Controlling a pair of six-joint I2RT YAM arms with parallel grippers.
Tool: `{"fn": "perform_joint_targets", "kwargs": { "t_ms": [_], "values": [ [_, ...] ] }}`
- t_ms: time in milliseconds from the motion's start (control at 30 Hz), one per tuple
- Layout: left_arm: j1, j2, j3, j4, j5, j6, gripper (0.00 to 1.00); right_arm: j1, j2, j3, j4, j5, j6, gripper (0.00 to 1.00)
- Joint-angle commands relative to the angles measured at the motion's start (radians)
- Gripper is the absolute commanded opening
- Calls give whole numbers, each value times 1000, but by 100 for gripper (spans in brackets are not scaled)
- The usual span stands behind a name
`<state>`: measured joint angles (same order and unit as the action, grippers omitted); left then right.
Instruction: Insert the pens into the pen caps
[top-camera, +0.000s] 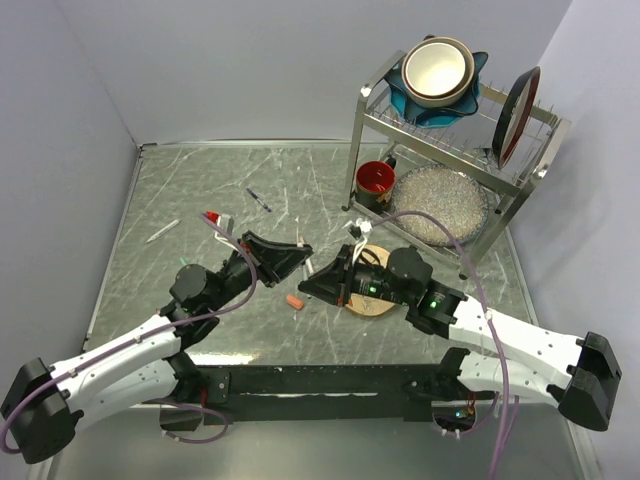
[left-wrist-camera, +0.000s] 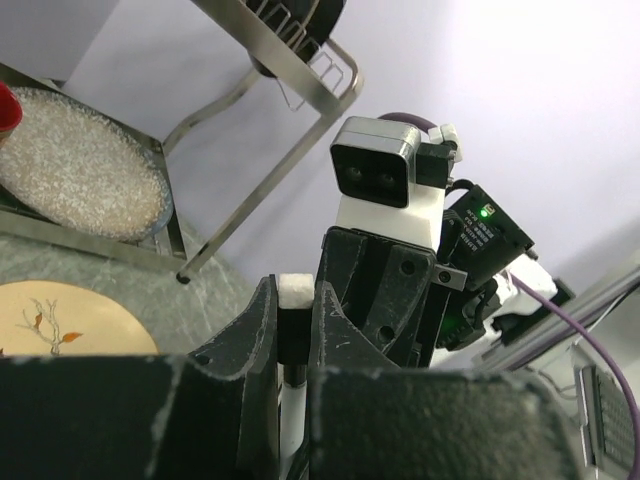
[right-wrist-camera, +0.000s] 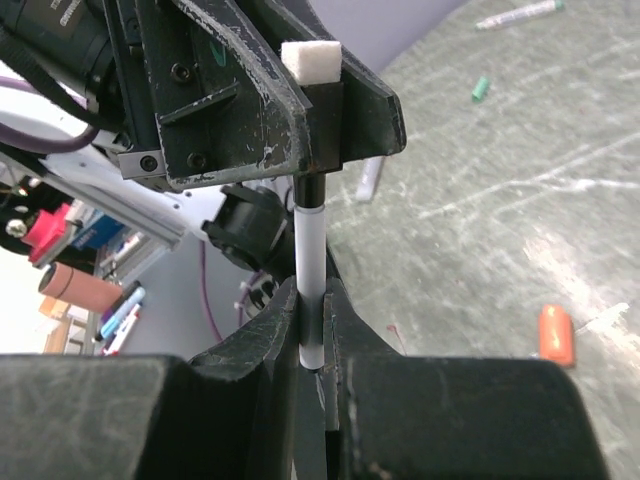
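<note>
Above the table's middle, my two grippers meet tip to tip on one pen (right-wrist-camera: 310, 250) with a white barrel. My right gripper (right-wrist-camera: 312, 300) (top-camera: 318, 283) is shut on the barrel. My left gripper (left-wrist-camera: 295, 295) (top-camera: 303, 254) is shut on the black pen cap (left-wrist-camera: 294, 330) (right-wrist-camera: 320, 110) with a white end, which sits over the pen's far end. An orange-red pen cap (top-camera: 294, 300) (right-wrist-camera: 555, 334) lies on the table below them. Other pens lie to the far left: a dark one (top-camera: 259, 200) and a white one (top-camera: 162, 231).
A metal dish rack (top-camera: 365, 140) stands at the back right with bowls (top-camera: 438, 70) on top and a glass dish (top-camera: 440, 205) below. A red cup (top-camera: 376, 180) sits beside it. A round tan plate (top-camera: 375, 305) lies under my right arm. A small green cap (right-wrist-camera: 480, 88) lies on the table.
</note>
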<state>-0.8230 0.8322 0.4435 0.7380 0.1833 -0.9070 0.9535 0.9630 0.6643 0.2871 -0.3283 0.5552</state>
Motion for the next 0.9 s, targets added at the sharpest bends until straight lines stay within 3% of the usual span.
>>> {"fn": "perform_joint_targets", "kwargs": {
  "t_ms": [0, 333, 633, 800, 867],
  "values": [
    [-24, 19, -110, 26, 137, -107, 1, -110, 0, 162, 165, 152, -60, 0],
    [-60, 77, -241, 224, 110, -193, 1, -217, 133, 280, 277, 55, -37, 0],
    [-122, 139, -261, 235, 36, -164, 1, -245, 224, 444, 158, 118, -139, 0],
    [-122, 82, -140, 22, -34, -58, 1, -249, 261, 402, 136, 9, -132, 0],
    [-117, 62, -28, -152, -111, 2, 1, -249, 260, 353, 133, -49, -118, 0]
  ]
}}
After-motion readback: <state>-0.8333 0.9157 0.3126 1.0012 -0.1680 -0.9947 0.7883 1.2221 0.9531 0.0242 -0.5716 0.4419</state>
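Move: The cap in the left fingers is already on the pen in the right fingers: it lies about 5 cm ahead of and 5 cm above the right hand. From the left hand the pen's middle is some 3 cm back and 3 cm below. On the table about 18 cm below the right hand, the orange block is 5 cm ahead and 3 cm left of it, and the plate is some 10 cm ahead and 14 cm right. The joined pen and cap are carried forward about 5 cm by both hands together, drifting left and down. The left hand shifts the farther left, some 3 cm, swinging the cap end leftward as the right wrist rolls its left side down about 10 degrees. The left hand also turns counter-clockwise, roughly 15 degrees. Both grips stay shut, the right on the pen's lower end, the left on the cap. ##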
